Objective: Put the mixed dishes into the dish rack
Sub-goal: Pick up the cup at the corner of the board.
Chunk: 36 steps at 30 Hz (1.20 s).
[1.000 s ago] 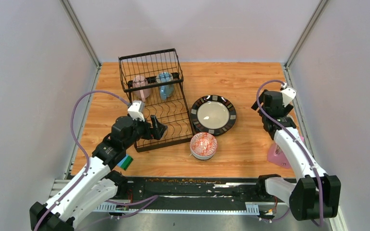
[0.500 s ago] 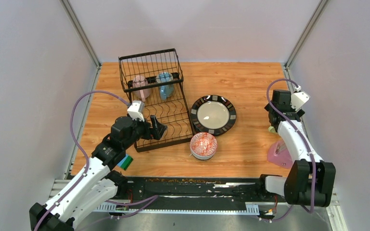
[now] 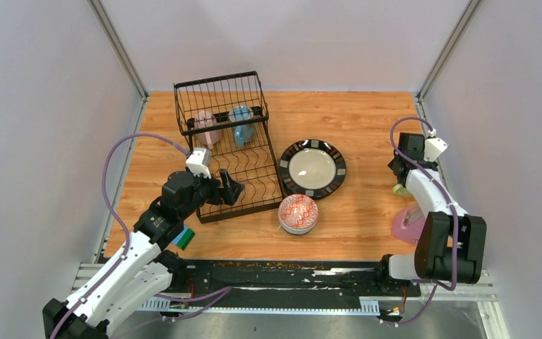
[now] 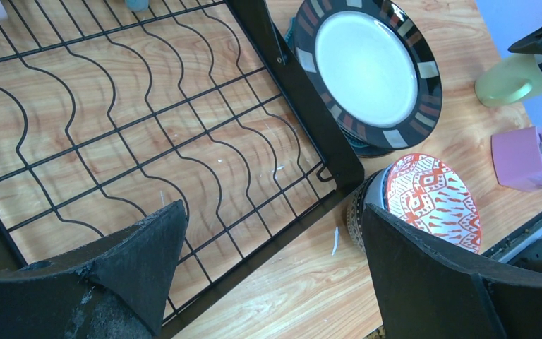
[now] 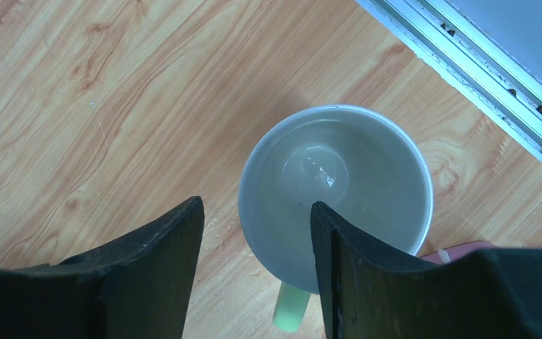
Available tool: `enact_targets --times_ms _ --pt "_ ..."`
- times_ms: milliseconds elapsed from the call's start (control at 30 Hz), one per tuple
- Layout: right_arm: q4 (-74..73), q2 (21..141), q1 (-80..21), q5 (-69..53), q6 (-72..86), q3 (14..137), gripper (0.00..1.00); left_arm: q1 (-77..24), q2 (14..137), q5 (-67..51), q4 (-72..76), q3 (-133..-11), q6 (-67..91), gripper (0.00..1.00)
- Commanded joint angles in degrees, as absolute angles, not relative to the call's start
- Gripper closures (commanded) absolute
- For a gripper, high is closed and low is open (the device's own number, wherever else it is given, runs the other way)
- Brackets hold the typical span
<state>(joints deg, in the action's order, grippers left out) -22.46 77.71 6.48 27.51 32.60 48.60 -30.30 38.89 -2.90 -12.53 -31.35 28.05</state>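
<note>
The black wire dish rack (image 3: 229,141) stands at the back left, with a pink mug (image 3: 207,127) and a blue mug (image 3: 241,126) in its taller basket. A black-rimmed cream plate (image 3: 312,168) and a red-patterned bowl (image 3: 298,213) lie on the table to its right. My left gripper (image 4: 274,210) hangs open over the front corner of the rack (image 4: 303,106), holding nothing. My right gripper (image 5: 257,205) is open astride the near rim of an upright green mug (image 5: 353,176). One finger is inside the mug. The other is outside with a gap to the wall.
A pink container (image 3: 406,227) sits just in front of the green mug (image 3: 399,189), close to the right wall rail. A blue-green sponge (image 3: 183,237) lies near the left arm's wrist.
My right arm has swung toward the right wall and lowered onto the green mug, its jaws narrowing. The left arm has not moved.
</note>
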Motion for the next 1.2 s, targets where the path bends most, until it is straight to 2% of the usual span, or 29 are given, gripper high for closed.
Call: enact_targets --times_ms 0,367,433,467,567,767,1167 --pt "-20.4 80.0 8.3 25.6 29.8 51.6 0.5 -30.4 38.6 -2.6 -11.2 -31.6 27.1 0.0" --pt "-20.3 82.7 9.7 19.4 27.7 53.1 0.76 -30.4 40.4 -3.7 -9.9 -31.6 27.5 0.0" --pt "-20.3 82.6 9.7 18.9 27.9 53.1 0.87 -30.4 40.5 -3.6 -10.1 -31.7 27.4 0.0" --pt "-20.2 82.6 9.7 18.5 27.9 53.2 0.89 -30.4 40.5 -3.5 -10.3 -31.8 27.2 0.0" --pt "-20.0 82.9 9.6 17.4 27.7 53.4 0.9 -30.4 40.5 -3.1 -10.1 -31.7 27.3 0.0" --pt "-19.4 83.3 9.7 11.6 26.0 53.6 1.0 -30.4 41.9 -3.7 -9.5 -32.5 27.3 0.0" --pt "-18.0 83.7 9.7 1.3 23.5 53.9 1.0 -30.4 45.4 -5.3 -7.7 -33.8 27.5 0.0"
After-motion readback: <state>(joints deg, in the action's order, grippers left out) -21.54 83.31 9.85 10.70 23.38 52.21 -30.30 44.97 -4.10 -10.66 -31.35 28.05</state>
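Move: The green cup's middle is about 4 cm to the right of the right hand, 2 cm back and some 4 cm below; its near rim already lies beneath the gap between the part-closed fingers. The pink box stands roughly 14 cm behind the cup and 1 cm farther right. The black-rimmed plate lies about 30 cm to the right hand's left, level with it in reach. From the left hand, the cup lies about 60 cm right, 7 cm ahead and 13 cm lower. The cup's rim is straddled on its forward-left side as the right hand dips about 1.5 cm and eases slightly forward and right; the closing fingers pinch the wall, one inside and one outside. Keeping that grip, the hand draws left about 3 cm and a little forward at the same height, turning counter-clockwise some 15 degrees. The left hand, still open and empty, sinks about 2 cm over the rack. ##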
